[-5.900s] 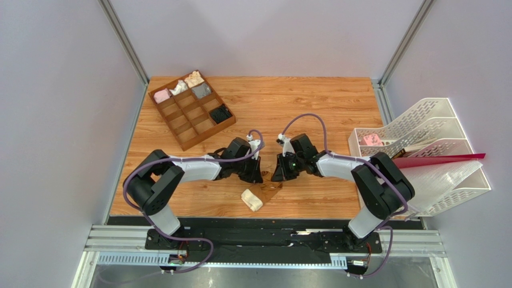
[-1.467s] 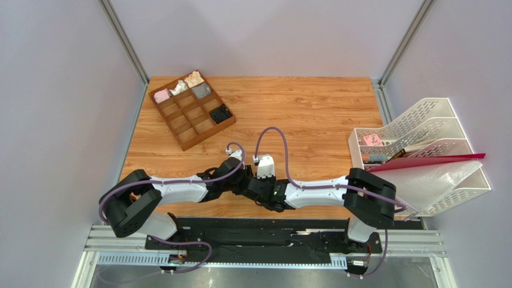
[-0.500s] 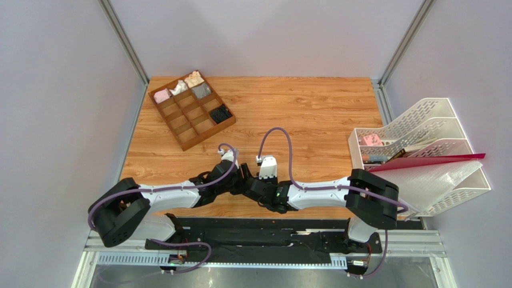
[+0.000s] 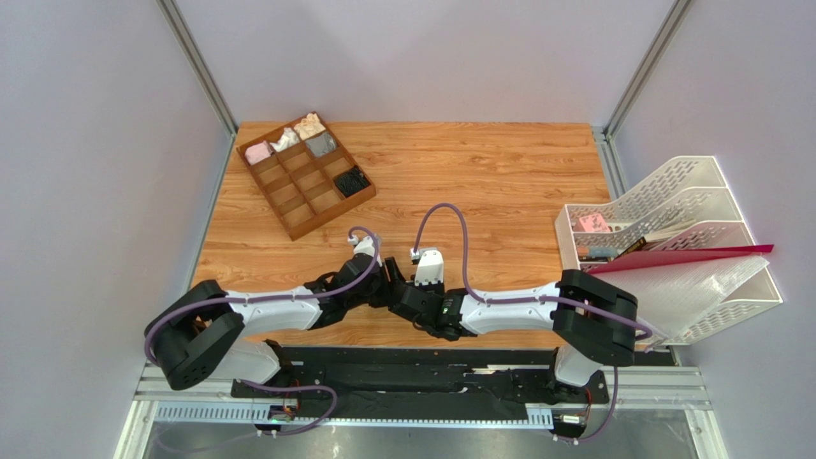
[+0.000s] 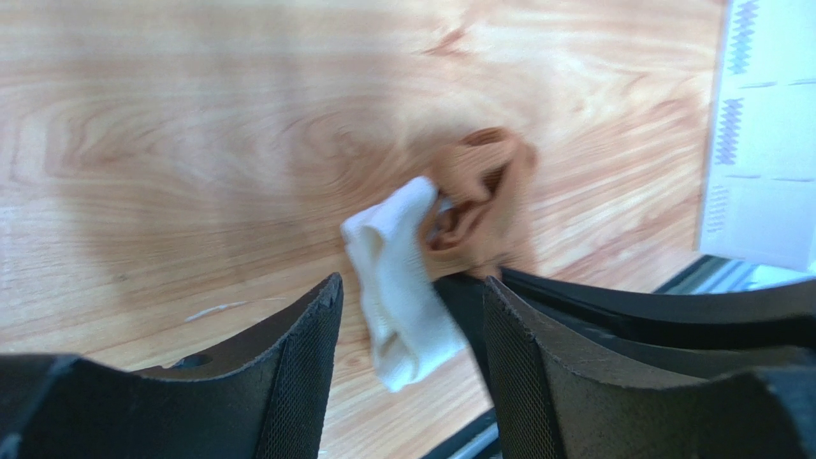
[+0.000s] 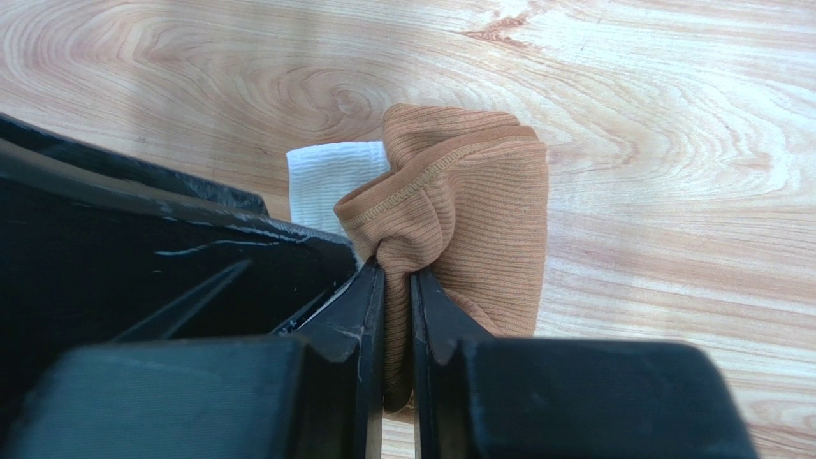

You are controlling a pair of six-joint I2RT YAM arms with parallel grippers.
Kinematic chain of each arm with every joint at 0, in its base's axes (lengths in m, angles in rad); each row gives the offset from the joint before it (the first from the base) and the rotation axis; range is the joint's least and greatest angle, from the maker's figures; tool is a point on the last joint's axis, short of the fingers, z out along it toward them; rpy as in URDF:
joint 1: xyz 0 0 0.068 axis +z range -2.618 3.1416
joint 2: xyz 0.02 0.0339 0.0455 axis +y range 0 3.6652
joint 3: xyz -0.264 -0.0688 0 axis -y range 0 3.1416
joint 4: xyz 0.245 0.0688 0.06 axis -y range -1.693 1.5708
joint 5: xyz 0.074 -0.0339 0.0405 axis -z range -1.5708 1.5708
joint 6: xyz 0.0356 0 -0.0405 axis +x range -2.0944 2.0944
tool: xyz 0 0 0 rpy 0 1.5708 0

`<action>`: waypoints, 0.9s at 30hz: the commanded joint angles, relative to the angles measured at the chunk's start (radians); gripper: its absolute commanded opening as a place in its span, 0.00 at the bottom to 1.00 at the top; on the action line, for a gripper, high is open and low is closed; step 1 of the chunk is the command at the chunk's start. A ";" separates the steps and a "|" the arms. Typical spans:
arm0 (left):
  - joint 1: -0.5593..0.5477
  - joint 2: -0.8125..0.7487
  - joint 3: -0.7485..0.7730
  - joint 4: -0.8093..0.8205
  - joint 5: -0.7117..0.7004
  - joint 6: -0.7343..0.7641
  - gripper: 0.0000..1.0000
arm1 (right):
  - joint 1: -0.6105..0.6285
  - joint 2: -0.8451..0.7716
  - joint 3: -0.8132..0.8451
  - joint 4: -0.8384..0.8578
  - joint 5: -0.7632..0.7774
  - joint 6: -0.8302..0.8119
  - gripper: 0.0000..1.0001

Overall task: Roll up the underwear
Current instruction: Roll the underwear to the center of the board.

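Note:
The underwear (image 6: pixel 479 191) is bunched brown ribbed fabric with a cream-white band (image 6: pixel 330 177), lying near the table's front edge. My right gripper (image 6: pixel 397 277) is shut on a fold of the brown fabric. In the left wrist view the underwear (image 5: pixel 484 191) and its band (image 5: pixel 397 277) lie just ahead of my open left gripper (image 5: pixel 412 325), with the band's end between the fingertips. In the top view both grippers meet, left gripper (image 4: pixel 391 290) and right gripper (image 4: pixel 407 304), and hide the underwear.
A wooden compartment tray (image 4: pixel 292 196) with small fabric bundles stands at the back left. A white file rack (image 4: pixel 670 191) stands at the right edge. The black rail (image 4: pixel 421 368) runs just below the table's front edge, close to both grippers.
Since about six seconds ago both grippers have come from mid-table down to the underwear at the front edge. In the last half second almost nothing has moved.

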 commanded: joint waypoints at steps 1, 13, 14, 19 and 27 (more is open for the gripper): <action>-0.004 -0.069 0.005 0.052 -0.033 -0.024 0.62 | 0.014 0.007 -0.031 0.006 -0.080 0.043 0.12; -0.005 0.097 0.067 0.047 0.028 -0.033 0.62 | 0.017 0.010 -0.022 0.015 -0.088 0.030 0.13; -0.005 0.098 0.063 0.060 0.030 -0.036 0.62 | 0.017 0.013 -0.020 0.006 -0.085 0.035 0.13; -0.005 0.104 0.053 0.080 0.024 -0.031 0.59 | 0.025 0.011 -0.020 0.017 -0.088 0.009 0.15; -0.005 0.138 0.025 0.089 0.027 -0.033 0.24 | 0.034 -0.076 0.053 -0.077 -0.122 -0.094 0.47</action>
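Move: Just under the left hand's open fingers, some 2 cm below, lies the white waistband of the half-rolled underwear. The underwear's middle is about 2 cm to this hand's right, 1 cm ahead and 2 cm down. The wooden tray stands off to the left, roughly 17 cm over and 20 cm farther out. The right hand already pinches the brown cloth, with the underwear's middle about 2 cm ahead of it, neither left nor right, and 1 cm lower. Bobbing up almost 2 cm first, the left hand then sinks about 3 cm onto the underwear, easing a little forward and right, and closes its fingers to roughly half their gap around the fold where waistband meets brown cloth. The right hand keeps its pinch nearly still until late, then opens and starts backing off about 1 cm, back and left. ##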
